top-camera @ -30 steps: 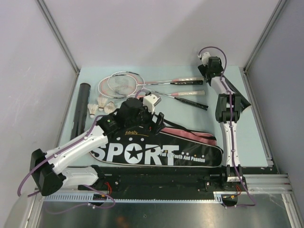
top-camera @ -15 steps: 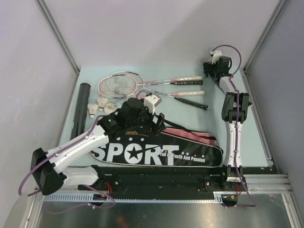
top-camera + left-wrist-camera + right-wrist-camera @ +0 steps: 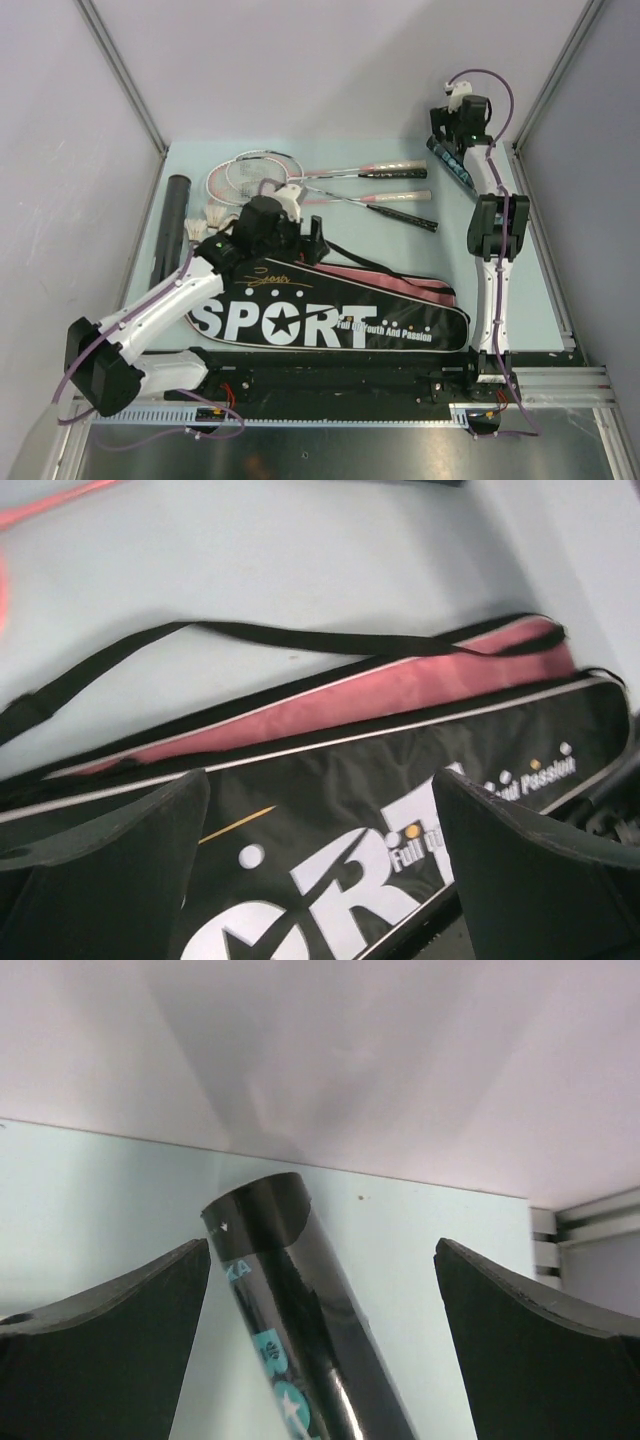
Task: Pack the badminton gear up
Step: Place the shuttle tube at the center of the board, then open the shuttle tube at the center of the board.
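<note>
Pink-and-white rackets (image 3: 300, 180) lie across the back of the table. White shuttlecocks (image 3: 212, 215) sit beside a dark tube (image 3: 172, 225) at the left. A second dark tube with teal print (image 3: 452, 165) (image 3: 300, 1310) lies at the back right. My right gripper (image 3: 447, 132) (image 3: 322, 1250) is open over its far end, the fingers apart on either side and not touching it. A black and pink SPORT racket bag (image 3: 330, 315) (image 3: 330, 780) lies at the front. My left gripper (image 3: 310, 245) (image 3: 320, 880) hangs open above its lettering, holding nothing.
The bag's black strap (image 3: 250, 635) trails loose over the table behind the bag. The back wall and metal side rails (image 3: 545, 240) stand close to the right gripper. The right arm's elbow (image 3: 497, 225) rises over the right side.
The right arm has risen in the back right corner, its jaws widening, and the teal-printed tube now shows beneath it. The left gripper has shifted a little left over the bag.
</note>
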### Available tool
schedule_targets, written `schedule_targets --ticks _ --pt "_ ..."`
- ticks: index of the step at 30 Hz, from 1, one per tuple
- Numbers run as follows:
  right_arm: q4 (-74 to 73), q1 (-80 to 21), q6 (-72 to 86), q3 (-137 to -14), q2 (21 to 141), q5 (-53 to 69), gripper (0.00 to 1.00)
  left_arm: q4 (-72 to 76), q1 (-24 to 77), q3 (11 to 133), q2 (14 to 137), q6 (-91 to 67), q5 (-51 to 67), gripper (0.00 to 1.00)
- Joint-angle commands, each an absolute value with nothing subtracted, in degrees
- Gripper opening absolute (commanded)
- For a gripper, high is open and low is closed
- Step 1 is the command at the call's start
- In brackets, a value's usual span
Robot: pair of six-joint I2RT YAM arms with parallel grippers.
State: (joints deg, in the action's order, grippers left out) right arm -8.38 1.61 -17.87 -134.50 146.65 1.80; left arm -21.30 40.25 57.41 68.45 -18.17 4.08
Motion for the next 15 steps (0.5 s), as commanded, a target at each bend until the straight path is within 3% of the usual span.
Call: schedule_targets --ticks 1,5,9,10,12,15 --pt "-11.3 -5.0 -18.0 -132.6 134.0 -7.7 1.0 -25.2 31.4 56.7 66.0 -27.1 0.4 1.0" --pt "-10.7 -13.4 -9.0 -117.4 123.9 -16.3 1.0 -26.5 19.5 56.0 64.3 -30.6 3.5 1.0" --pt "-8.7 -21.3 9.5 -104.0 115.4 -6.3 1.0 -26.6 2.5 54.4 64.4 -34.7 6.8 1.0" --pt "-6.7 -22.9 12.8 -100.6 113.0 2.0 1.0 -26.8 0.5 54.1 64.6 -33.4 6.9 1.0" --pt "11.9 -28.0 20.7 -87.1 111.3 8.5 1.0 -26.8 -5.6 53.4 63.9 -32.9 3.0 1.0" --pt "18.5 -35.6 22.4 -85.9 114.2 11.8 1.0 -26.8 -13.9 53.9 64.5 -31.4 0.9 1.0"
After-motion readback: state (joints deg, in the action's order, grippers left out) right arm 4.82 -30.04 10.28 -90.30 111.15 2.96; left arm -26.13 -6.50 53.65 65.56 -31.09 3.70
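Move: The shuttle tube lies along the board's left edge, its middle about 41 cm left of the left gripper, 17 cm ahead and 15 cm below. The three shuttles lie some 29 cm left and 21 cm ahead, equally low; the racket bag is almost straight beneath, 17 cm down. From the right gripper that tube is roughly 81 cm left, 28 cm back and 9 cm lower; the crossed rackets are about 42 cm left, 10 cm back and 11 cm below. Swing the open left gripper about 26 cm left and a little forward, off the bag towards the shuttle tube, turning it some 55 degrees counter-clockwise. Together with it, carry the open, empty right gripper left and back, away from the labelled tube and over the rackets, rising first and dipping slightly at the end while it rolls its left side up and turns counter-clockwise. ##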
